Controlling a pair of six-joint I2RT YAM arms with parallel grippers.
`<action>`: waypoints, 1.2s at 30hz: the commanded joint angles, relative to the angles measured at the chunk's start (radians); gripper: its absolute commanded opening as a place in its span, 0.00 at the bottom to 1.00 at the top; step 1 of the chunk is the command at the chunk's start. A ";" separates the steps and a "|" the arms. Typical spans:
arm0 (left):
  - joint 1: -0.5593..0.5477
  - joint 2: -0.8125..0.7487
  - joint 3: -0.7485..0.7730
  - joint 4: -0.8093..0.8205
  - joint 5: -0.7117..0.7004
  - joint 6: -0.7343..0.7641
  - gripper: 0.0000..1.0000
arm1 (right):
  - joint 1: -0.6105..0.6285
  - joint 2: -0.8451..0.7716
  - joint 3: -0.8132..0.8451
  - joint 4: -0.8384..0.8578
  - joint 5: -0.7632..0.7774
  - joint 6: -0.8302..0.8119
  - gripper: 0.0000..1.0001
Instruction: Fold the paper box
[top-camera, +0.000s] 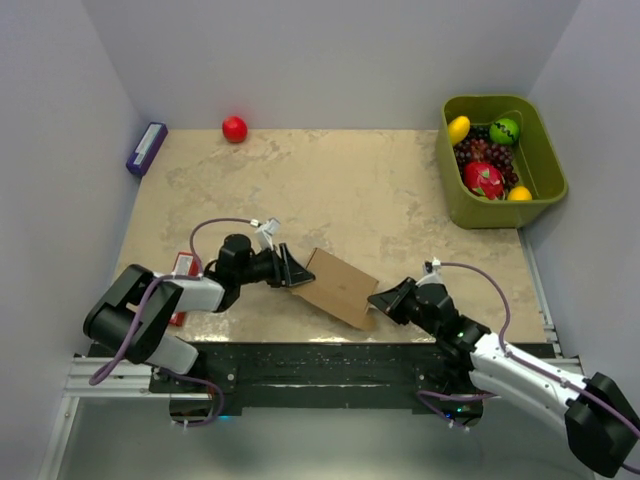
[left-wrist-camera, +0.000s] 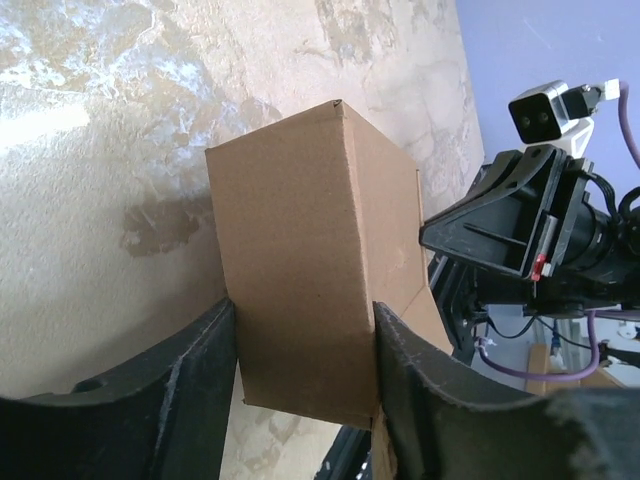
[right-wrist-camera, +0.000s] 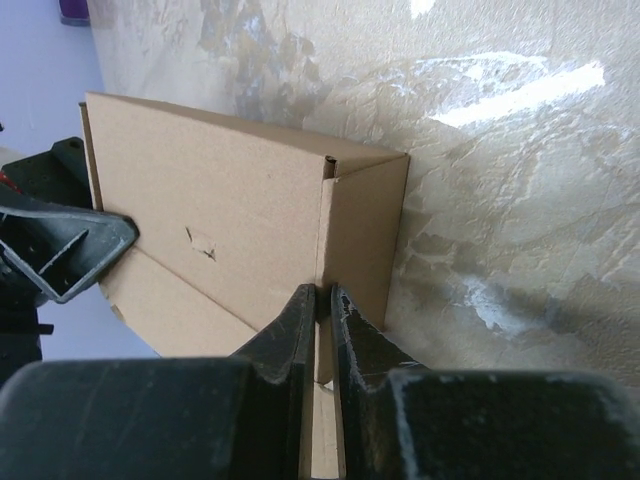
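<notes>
The paper box (top-camera: 338, 288) is plain brown cardboard, partly formed, lying near the table's front edge between both arms. My left gripper (top-camera: 292, 270) holds its left end. In the left wrist view both fingers press the box's (left-wrist-camera: 300, 250) opposite side walls, with the left gripper (left-wrist-camera: 305, 308) straddling it. My right gripper (top-camera: 378, 300) meets the box's right end. In the right wrist view the right gripper (right-wrist-camera: 323, 292) is pinched on a thin cardboard edge at the corner of the box (right-wrist-camera: 220, 210), and a flap runs down between the fingers.
A green bin (top-camera: 545, 150) of fruit stands at the back right. A red ball (top-camera: 234, 128) and a small purple box (top-camera: 146, 148) lie at the back left. A flat red box (top-camera: 183, 265) shows beside the left arm.
</notes>
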 joint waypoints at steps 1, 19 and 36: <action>-0.030 0.035 0.053 0.103 0.097 -0.057 0.38 | 0.002 -0.006 -0.017 -0.139 0.038 -0.075 0.07; 0.072 -0.048 0.178 -0.289 0.166 0.051 0.25 | 0.124 0.101 0.517 -0.316 0.276 -0.696 0.92; 0.225 -0.088 0.188 -0.494 0.295 0.122 0.25 | 0.716 0.678 0.920 -0.366 0.748 -0.925 0.95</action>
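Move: The paper box hangs between my hands. My left fingers already pinch its left end, so its middle lies about 8 cm to their right and 2 cm back. My right fingers are shut on its right end's edge, with its middle about 8 cm to their left and 2 cm ahead. Beyond my left hand, the red carton lies some 27 cm to that hand's left and 2 cm back, roughly 5 cm below. I open my right fingers wide and let go of the box's right end, then lift that hand about 12 cm while easing slightly forward. From there I sweep it some 15 cm left and a little back over the box, rolling it about 70 degrees around its pointing line. My left hand keeps its pinch, rising slightly with the box before carrying it about 5 cm left. ##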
